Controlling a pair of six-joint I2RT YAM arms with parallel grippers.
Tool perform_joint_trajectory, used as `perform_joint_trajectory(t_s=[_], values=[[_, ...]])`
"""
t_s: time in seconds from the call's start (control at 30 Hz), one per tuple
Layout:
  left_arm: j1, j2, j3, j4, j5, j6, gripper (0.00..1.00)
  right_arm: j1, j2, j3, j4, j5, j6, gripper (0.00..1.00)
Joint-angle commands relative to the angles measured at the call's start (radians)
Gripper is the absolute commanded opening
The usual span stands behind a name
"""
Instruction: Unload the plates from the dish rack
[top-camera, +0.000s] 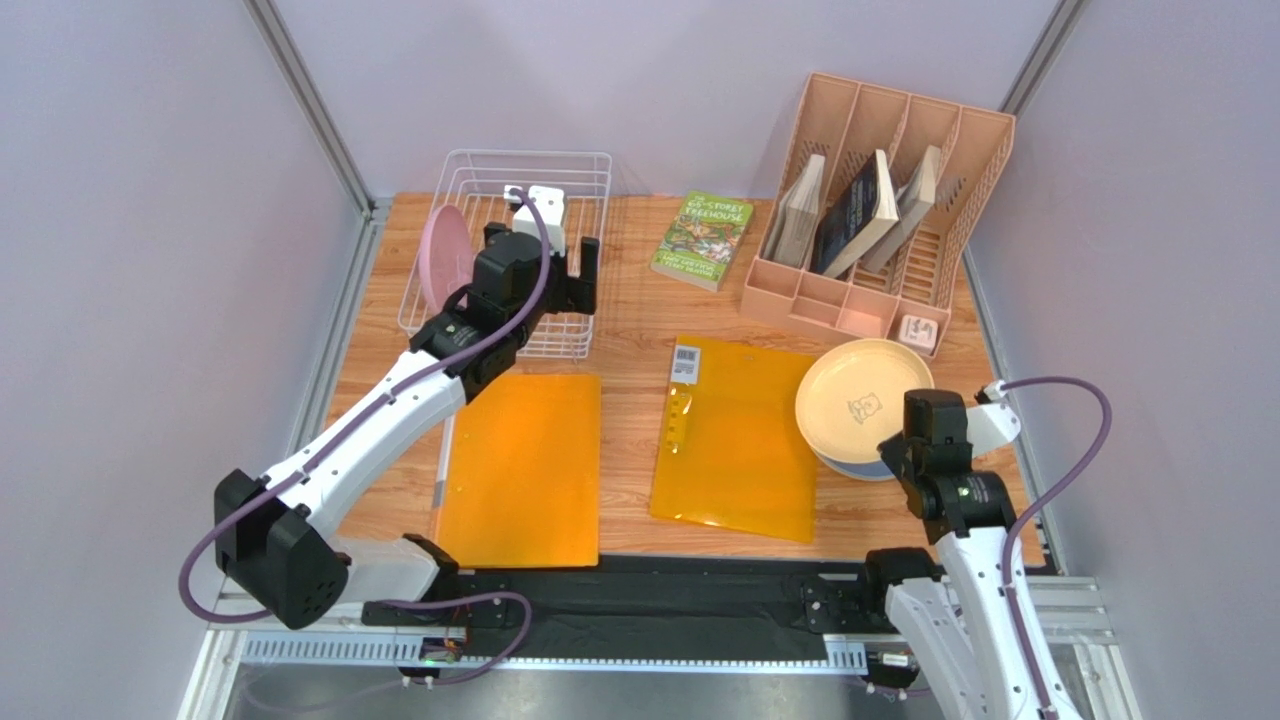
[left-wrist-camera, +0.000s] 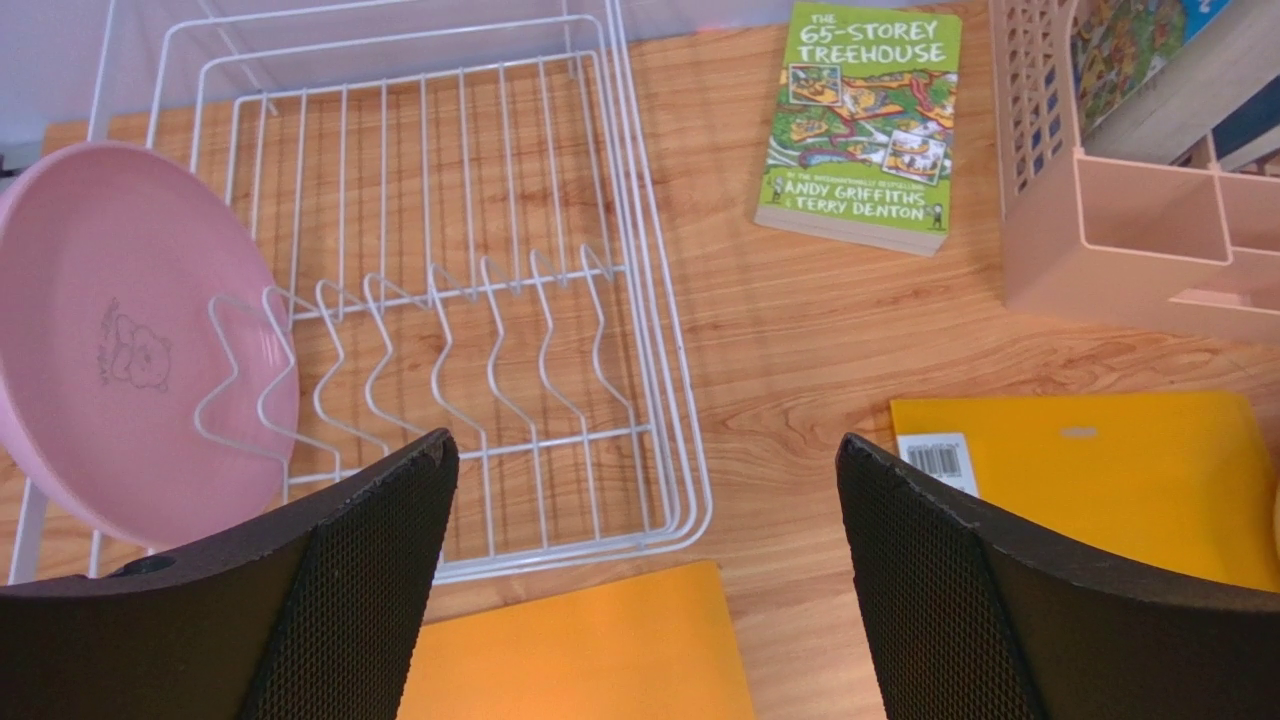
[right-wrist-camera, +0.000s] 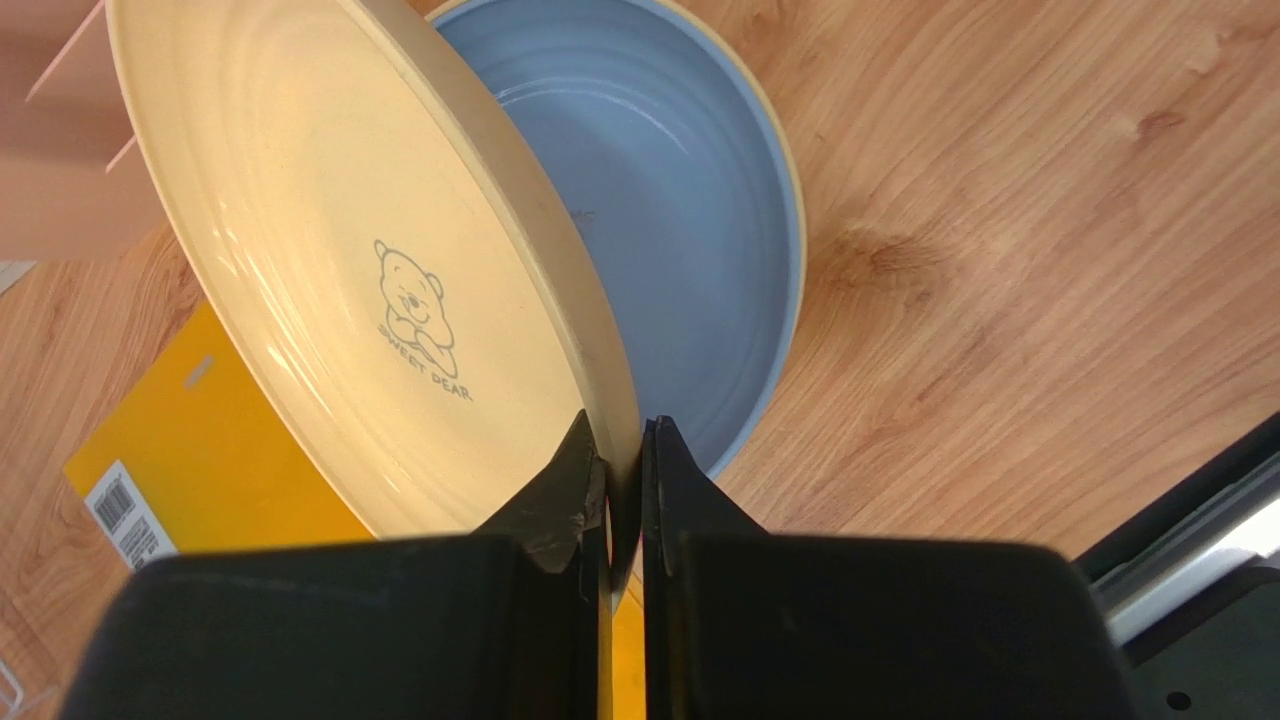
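Note:
The white wire dish rack (top-camera: 580, 177) stands at the back left. One pink plate (top-camera: 445, 252) stands on edge in its left slots, seen close in the left wrist view as the pink plate (left-wrist-camera: 120, 345) in the rack (left-wrist-camera: 496, 300). My left gripper (top-camera: 529, 285) hovers over the rack's near right part, open and holding nothing (left-wrist-camera: 646, 465). At the right, my right gripper (top-camera: 932, 428) is shut on the near rim of a cream-yellow plate (right-wrist-camera: 361, 270), tilted over a light blue plate (right-wrist-camera: 676, 225) that lies on the table.
Two orange folders (top-camera: 522, 468) (top-camera: 736, 438) lie in the middle near the front. A green book (top-camera: 703, 237) lies behind them. A peach slotted organizer (top-camera: 879, 195) with books stands at the back right. Grey walls close in both sides.

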Motion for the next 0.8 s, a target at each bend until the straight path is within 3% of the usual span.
perform_joint_trajectory(t_s=[0.0,0.2,0.27,0.57,0.67,0.7,0.77], values=[[0.001,0.0,-0.009,0.013,-0.041,0.036,1.0,-0.004,-0.004,0.001,-0.004,0.085,0.066,0.0],[0.027,0.006,-0.007,0.011,-0.047,0.026,1.0,-0.004,0.015,-0.012,0.005,0.102,0.053,0.01],[0.047,0.003,-0.007,0.011,-0.04,0.016,1.0,-0.004,0.016,-0.014,0.018,0.094,0.037,0.16],[0.09,0.022,-0.003,0.01,0.006,-0.007,1.0,-0.004,0.061,-0.014,0.08,0.048,-0.009,0.38],[0.104,0.026,-0.004,0.01,0.011,-0.013,1.0,-0.004,0.09,-0.009,0.112,0.019,-0.03,0.47],[0.11,0.028,-0.004,0.008,0.017,-0.021,1.0,-0.004,0.099,-0.006,0.118,0.004,-0.038,0.55],[0.133,0.031,-0.004,0.007,0.029,-0.03,1.0,-0.002,0.127,-0.006,0.149,-0.003,-0.05,0.57]])
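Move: My right hand holds the yellow plate by its near-right rim, far side tilted up; the blue plate's stack, where it goes, is centred some 6 cm ahead of this hand, 3 cm left and 3 cm below. The yellow folder lies about 22 cm left and 2 cm ahead, the book organizer's middle some 30 cm straight ahead. From my left hand the pink plate stands roughly 15 cm left, 6 cm ahead and 10 cm lower; the green book is 22 cm right and 15 cm ahead. I ease my right hand about 1 cm right and down over the stack, then open its fingers to about half, letting go of the yellow plate's rim while still sinking slightly and creeping forward. Meanwhile my left hand, empty and still wide open, drifts some 4 cm left and forward, dipping a little and turning slightly counter-clockwise, towards the pink plate. ##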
